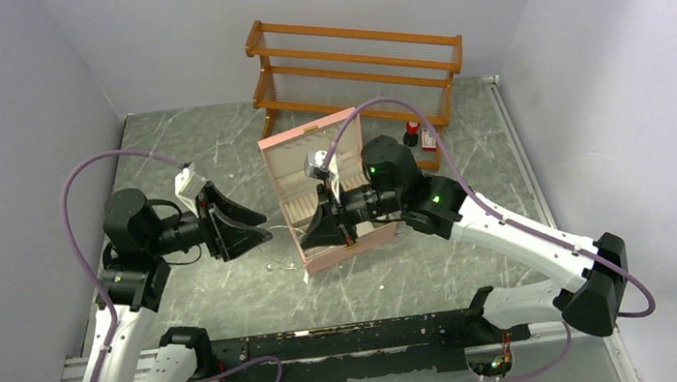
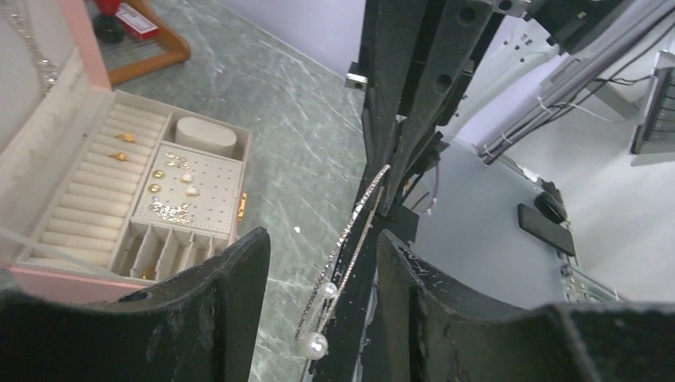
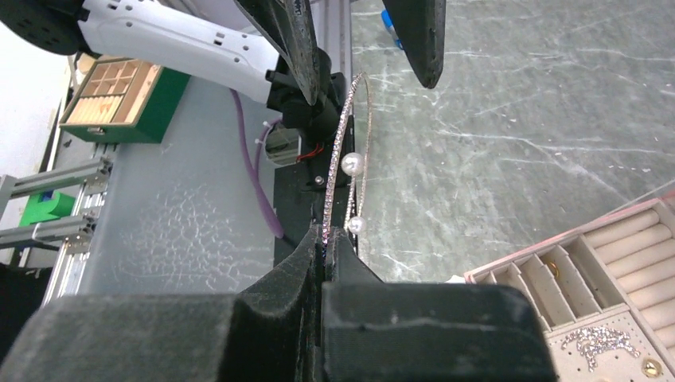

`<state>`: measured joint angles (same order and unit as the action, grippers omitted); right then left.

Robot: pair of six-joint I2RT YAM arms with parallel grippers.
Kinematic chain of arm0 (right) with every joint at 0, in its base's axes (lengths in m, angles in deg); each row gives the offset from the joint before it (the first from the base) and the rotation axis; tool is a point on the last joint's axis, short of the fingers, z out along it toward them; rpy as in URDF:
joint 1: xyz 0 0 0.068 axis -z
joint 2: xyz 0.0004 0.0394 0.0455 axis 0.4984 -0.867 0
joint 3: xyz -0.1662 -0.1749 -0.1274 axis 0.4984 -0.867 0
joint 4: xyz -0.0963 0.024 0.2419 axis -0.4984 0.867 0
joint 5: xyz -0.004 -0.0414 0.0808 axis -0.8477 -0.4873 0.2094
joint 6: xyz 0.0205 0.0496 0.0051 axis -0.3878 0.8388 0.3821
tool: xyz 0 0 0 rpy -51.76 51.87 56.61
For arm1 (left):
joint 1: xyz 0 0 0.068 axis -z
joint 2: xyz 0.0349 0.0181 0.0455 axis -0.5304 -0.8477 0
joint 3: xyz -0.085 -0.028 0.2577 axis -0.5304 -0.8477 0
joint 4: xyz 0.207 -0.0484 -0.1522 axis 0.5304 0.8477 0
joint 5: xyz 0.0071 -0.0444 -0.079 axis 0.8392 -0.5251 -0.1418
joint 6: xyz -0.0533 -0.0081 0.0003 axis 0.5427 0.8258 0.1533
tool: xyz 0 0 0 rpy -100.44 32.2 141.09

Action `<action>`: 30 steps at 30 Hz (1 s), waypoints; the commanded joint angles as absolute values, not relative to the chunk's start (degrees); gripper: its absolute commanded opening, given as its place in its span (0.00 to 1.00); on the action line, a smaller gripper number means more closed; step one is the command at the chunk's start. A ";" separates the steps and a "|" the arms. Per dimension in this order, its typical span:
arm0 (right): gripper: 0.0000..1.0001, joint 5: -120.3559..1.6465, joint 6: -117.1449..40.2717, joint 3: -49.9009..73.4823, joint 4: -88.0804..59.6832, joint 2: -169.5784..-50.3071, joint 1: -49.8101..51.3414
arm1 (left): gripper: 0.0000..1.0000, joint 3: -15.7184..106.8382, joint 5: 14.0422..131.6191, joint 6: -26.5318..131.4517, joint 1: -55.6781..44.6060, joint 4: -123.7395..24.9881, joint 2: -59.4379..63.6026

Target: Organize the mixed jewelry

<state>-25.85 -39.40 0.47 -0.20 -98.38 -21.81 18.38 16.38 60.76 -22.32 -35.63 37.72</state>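
A thin sparkly hoop (image 3: 338, 151) carrying two small pearls (image 3: 353, 164) is held in the air. My right gripper (image 3: 325, 237) is shut on its lower end. My left gripper (image 2: 322, 239) faces it, open, with the hoop (image 2: 358, 219) and pearls (image 2: 314, 344) between its fingers and no contact showing. In the top view the two grippers, left (image 1: 260, 232) and right (image 1: 307, 241), meet tip to tip in front of the open pink box (image 1: 361, 247). The box's tray (image 2: 239, 171) holds gold rings (image 2: 123, 147), small earrings (image 2: 171, 187) and a chain (image 2: 36, 56) on the lid.
A wooden rack (image 1: 353, 62) stands at the back, with a small red-and-black bottle and a small red-and-white box beside it. A small blue object (image 3: 390, 20) lies on the marble top. The black base rail (image 1: 353, 340) runs along the near edge. Grey walls close both sides.
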 commanded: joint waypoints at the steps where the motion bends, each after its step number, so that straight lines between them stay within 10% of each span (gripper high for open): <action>1: 0.00 -22.72 -40.79 2.13 -0.20 -98.46 -21.57 | 0.53 17.67 11.82 60.15 -20.95 -38.83 37.59; 13: 0.00 -21.89 -37.03 0.61 -4.16 -98.23 -19.42 | 0.05 17.17 11.40 58.27 -18.33 -38.84 36.88; 21: 0.41 -25.58 -28.29 -6.74 -12.61 -96.59 -15.87 | 0.05 17.83 17.85 59.38 -18.33 -39.34 36.65; 30: 0.45 -34.70 -25.22 -12.41 -20.37 -94.36 -15.63 | 0.05 16.19 19.90 61.61 -18.33 -42.62 35.76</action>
<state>-30.20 -26.92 -11.09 -14.26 -96.52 -15.82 16.77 18.40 61.07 -18.69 -39.72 36.21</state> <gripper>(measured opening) 0.452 0.060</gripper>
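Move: The left hand, open, has the pearl-ended choker reaching between its fingers; the loop's middle lies about 3 cm to its right and 4 cm back, roughly 2 cm below. The right fingers still pinch the other side, with that middle some 4 cm to their left, level fore and aft, about 1 cm lower. The open jewelry box sits about 12 cm right of the left hand, 4 cm farther out and 20 cm below; its raised lid stands 12 cm beyond the box's middle. Back by about 2 cm and slightly to its right, the left hand eases along the choker and shuts its fingers on the strand, then brings it forward again by the same amount. The right hand holds its pinch almost still until then, opens to nearly half, and goes forward about 4 cm and down 3 cm, turning some 15 degrees clockwise. ##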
